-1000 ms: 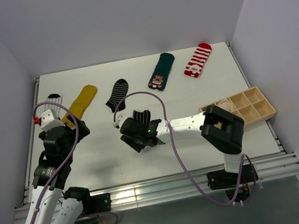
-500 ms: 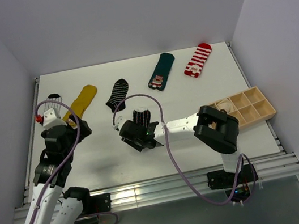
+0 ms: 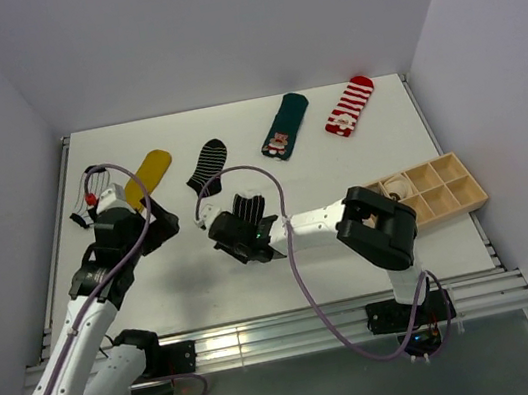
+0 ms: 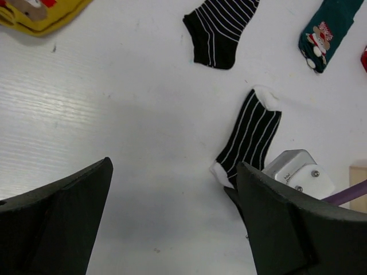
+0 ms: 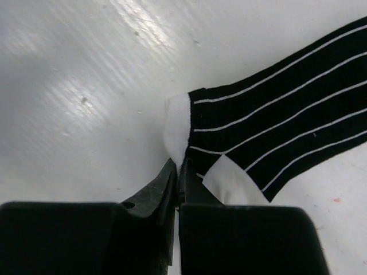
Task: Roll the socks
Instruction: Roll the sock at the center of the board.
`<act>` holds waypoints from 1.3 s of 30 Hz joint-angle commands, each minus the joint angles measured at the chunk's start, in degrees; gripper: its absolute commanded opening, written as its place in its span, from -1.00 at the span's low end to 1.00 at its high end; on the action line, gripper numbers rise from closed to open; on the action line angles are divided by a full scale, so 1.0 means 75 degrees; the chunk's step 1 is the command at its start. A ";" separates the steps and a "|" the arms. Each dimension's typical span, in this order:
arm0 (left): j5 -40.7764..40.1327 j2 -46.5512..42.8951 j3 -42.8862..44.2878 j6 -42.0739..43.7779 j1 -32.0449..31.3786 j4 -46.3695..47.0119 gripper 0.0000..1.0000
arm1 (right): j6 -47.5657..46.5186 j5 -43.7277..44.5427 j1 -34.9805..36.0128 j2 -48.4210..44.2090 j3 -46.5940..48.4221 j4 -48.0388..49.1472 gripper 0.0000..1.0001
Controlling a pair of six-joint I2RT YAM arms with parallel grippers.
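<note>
A black sock with thin white lines [image 3: 249, 206] [image 4: 252, 134] [image 5: 287, 114] lies flat near the table's middle. My right gripper [image 3: 234, 233] [image 5: 179, 169] is low at the sock's near end, shut on its white tip [image 5: 178, 126]. My left gripper [image 3: 161, 225] [image 4: 174, 166] hovers open to the left of that sock, holding nothing. Further back lie a second black striped sock [image 3: 208, 164] [image 4: 221, 31], a yellow sock [image 3: 147, 166] [image 4: 34, 14], a green sock [image 3: 284, 125] [image 4: 324, 31] and a red-and-white striped sock [image 3: 349, 106].
A wooden compartment tray [image 3: 435, 189] sits at the right edge of the table, behind the right arm's elbow. Another sock [image 3: 88, 178] at the far left is partly hidden by the left arm and its cable. White walls enclose the table.
The right gripper's jaws closed onto the white tip of the black striped sock. The left arm swung to the right, toward the middle, covering more of the yellow sock.
</note>
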 commanded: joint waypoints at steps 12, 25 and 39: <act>0.0957 0.1289 -0.1114 -0.1665 -0.0486 0.2006 0.67 | 0.1117 -0.3593 -0.0792 0.0196 0.1120 -0.1175 -1.00; 0.1062 0.4263 -0.0681 -0.1642 -0.1624 0.3108 0.17 | 0.1141 -0.3968 -0.0827 0.0255 0.1038 -0.1000 -1.00; 0.0301 0.5204 -0.0540 -0.1384 -0.2221 0.2546 -0.70 | 0.1445 -0.5572 -0.1412 0.0208 0.1213 -0.1176 -1.00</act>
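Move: Down and to the right of the open left hand, the striped sock at the board's center lies with its middle about 5 cm ahead, 16 cm right and 16 cm lower. From that hand the black ankle sock is some 20 cm ahead and 12 cm right, the yellow sock 18 cm ahead and 4 cm left. From the right hand, already shut on the near end, the striped sock's middle is 5 cm ahead and 4 cm right, the ankle sock 20 cm straight ahead. Swooping down about 15 cm and some 11 cm to the right, the left hand comes to the near left edge of the striped sock beside the right fingers, tipping steeper and closing from wide open to nearly shut there. The right hand keeps its shut grip on the near end, drawing back about 4 cm and slightly left as its fingers tip some 30 degrees. ##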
